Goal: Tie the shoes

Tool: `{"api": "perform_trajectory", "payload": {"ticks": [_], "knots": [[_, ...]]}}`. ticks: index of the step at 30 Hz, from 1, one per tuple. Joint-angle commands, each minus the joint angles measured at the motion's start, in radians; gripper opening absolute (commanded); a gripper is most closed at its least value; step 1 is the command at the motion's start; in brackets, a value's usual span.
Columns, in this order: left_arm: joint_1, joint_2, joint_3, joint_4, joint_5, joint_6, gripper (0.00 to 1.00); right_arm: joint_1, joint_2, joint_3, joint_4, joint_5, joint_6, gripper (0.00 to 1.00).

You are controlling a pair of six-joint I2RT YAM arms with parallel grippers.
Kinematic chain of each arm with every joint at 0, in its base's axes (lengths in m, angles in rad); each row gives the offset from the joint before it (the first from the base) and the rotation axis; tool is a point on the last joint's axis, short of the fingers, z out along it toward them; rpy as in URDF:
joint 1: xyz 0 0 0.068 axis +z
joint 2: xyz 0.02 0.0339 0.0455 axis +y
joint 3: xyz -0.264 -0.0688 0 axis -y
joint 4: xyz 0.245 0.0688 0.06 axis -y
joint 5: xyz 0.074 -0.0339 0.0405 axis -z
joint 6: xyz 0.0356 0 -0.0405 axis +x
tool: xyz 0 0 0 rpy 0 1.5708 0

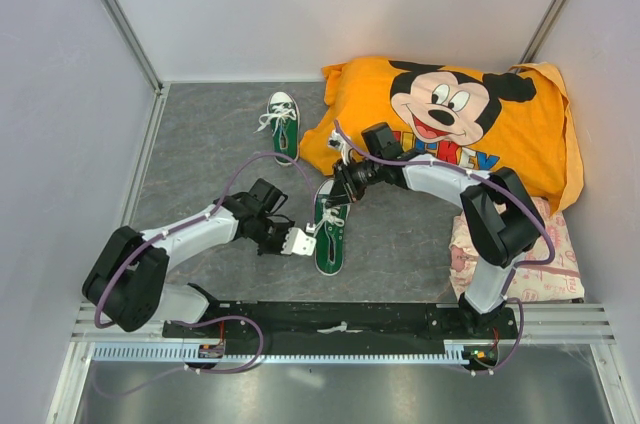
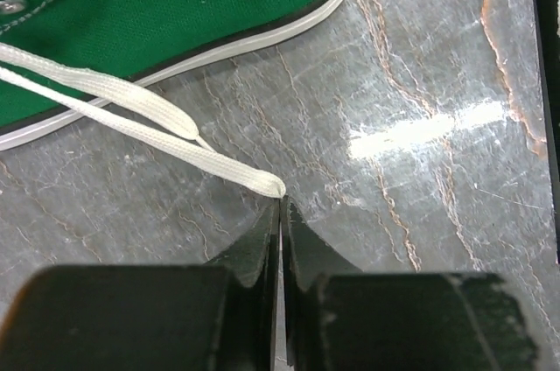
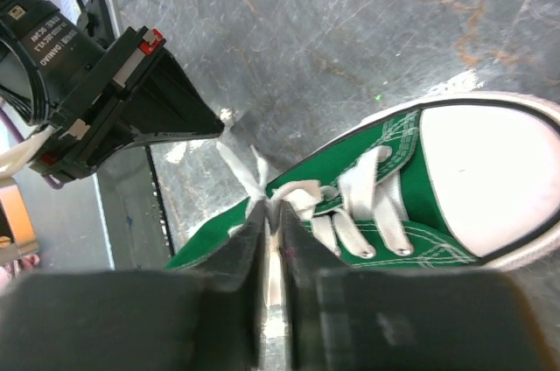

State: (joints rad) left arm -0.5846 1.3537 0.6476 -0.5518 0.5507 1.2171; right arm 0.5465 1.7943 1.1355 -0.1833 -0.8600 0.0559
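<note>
Two green sneakers lie on the grey mat. The near shoe lies between the arms, its white toe cap pointing to the back. The far shoe lies at the back, its laces loose. My left gripper is left of the near shoe, shut on the end of a white lace that runs back to the shoe. My right gripper is over the shoe's toe end, shut on a lace above the eyelets; the white toe cap lies to its right. The left gripper also shows there.
An orange Mickey Mouse pillow fills the back right, close behind the right arm. A pink patterned cloth lies at the right front. Grey walls stand on the left, back and right. A metal rail runs along the front.
</note>
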Motion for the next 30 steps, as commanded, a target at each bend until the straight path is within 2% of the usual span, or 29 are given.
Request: {"api": "perform_trajectory", "payload": {"ticks": [1, 2, 4, 9, 12, 15, 19, 24, 30], "knots": [[0.003, -0.034, 0.000, -0.010, 0.009, -0.006, 0.14, 0.015, -0.026, 0.009, -0.001, -0.037, -0.021, 0.29], [0.005, -0.037, 0.006, -0.008, 0.014, -0.020, 0.24, 0.015, -0.027, 0.020, -0.014, -0.037, -0.025, 0.33], [0.028, -0.063, 0.015, 0.003, 0.051, -0.092, 0.35, 0.009, -0.042, 0.027, -0.041, -0.037, -0.048, 0.43], [0.114, -0.103, 0.076, 0.050, 0.161, -0.269, 0.43, -0.057, -0.096, 0.029, -0.142, -0.042, -0.117, 0.53], [0.157, -0.102, 0.124, 0.129, 0.198, -0.478, 0.48, -0.080, -0.133, 0.023, -0.244, -0.028, -0.220, 0.57], [0.166, -0.055, 0.181, 0.228, 0.222, -0.673, 0.51, -0.082, -0.148, -0.006, -0.317, -0.034, -0.307, 0.59], [0.166, 0.060, 0.268, 0.329, 0.239, -0.962, 0.56, -0.079, -0.141, -0.049, -0.292, -0.039, -0.321, 0.58], [0.167, 0.157, 0.279, 0.423, 0.261, -1.262, 0.60, -0.054, -0.113, -0.066, -0.242, -0.039, -0.317, 0.56], [0.167, 0.208, 0.264, 0.483, 0.233, -1.418, 0.62, -0.019, -0.078, -0.071, -0.197, -0.033, -0.297, 0.56]]}}
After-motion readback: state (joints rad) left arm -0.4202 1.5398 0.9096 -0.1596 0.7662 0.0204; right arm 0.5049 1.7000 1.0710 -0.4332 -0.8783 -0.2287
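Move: The left gripper, still pinching the left-hand lace just above the table, has the knot on the near green shoe about 8 cm ahead, 8 cm to its right and 5 cm higher. From it, the shoe's opening is level ahead and 9 cm right, and the toe cap 14 cm ahead and 8 cm right. The right gripper, at the other lace loop, has the knot roughly 2 cm back, 1 cm left and 3 cm below; the toe cap is 4 cm ahead, 1 cm left. Open both grippers to let go of the laces. Lift the left one off the table and swing it forward about 10 cm, up 9 and right 7 towards the knot, turning it some 50 degrees counter-clockwise and tilting it. Draw the right one off to the right about 5 cm with a slight rise, then back and down about 3 cm, away from the knot. ##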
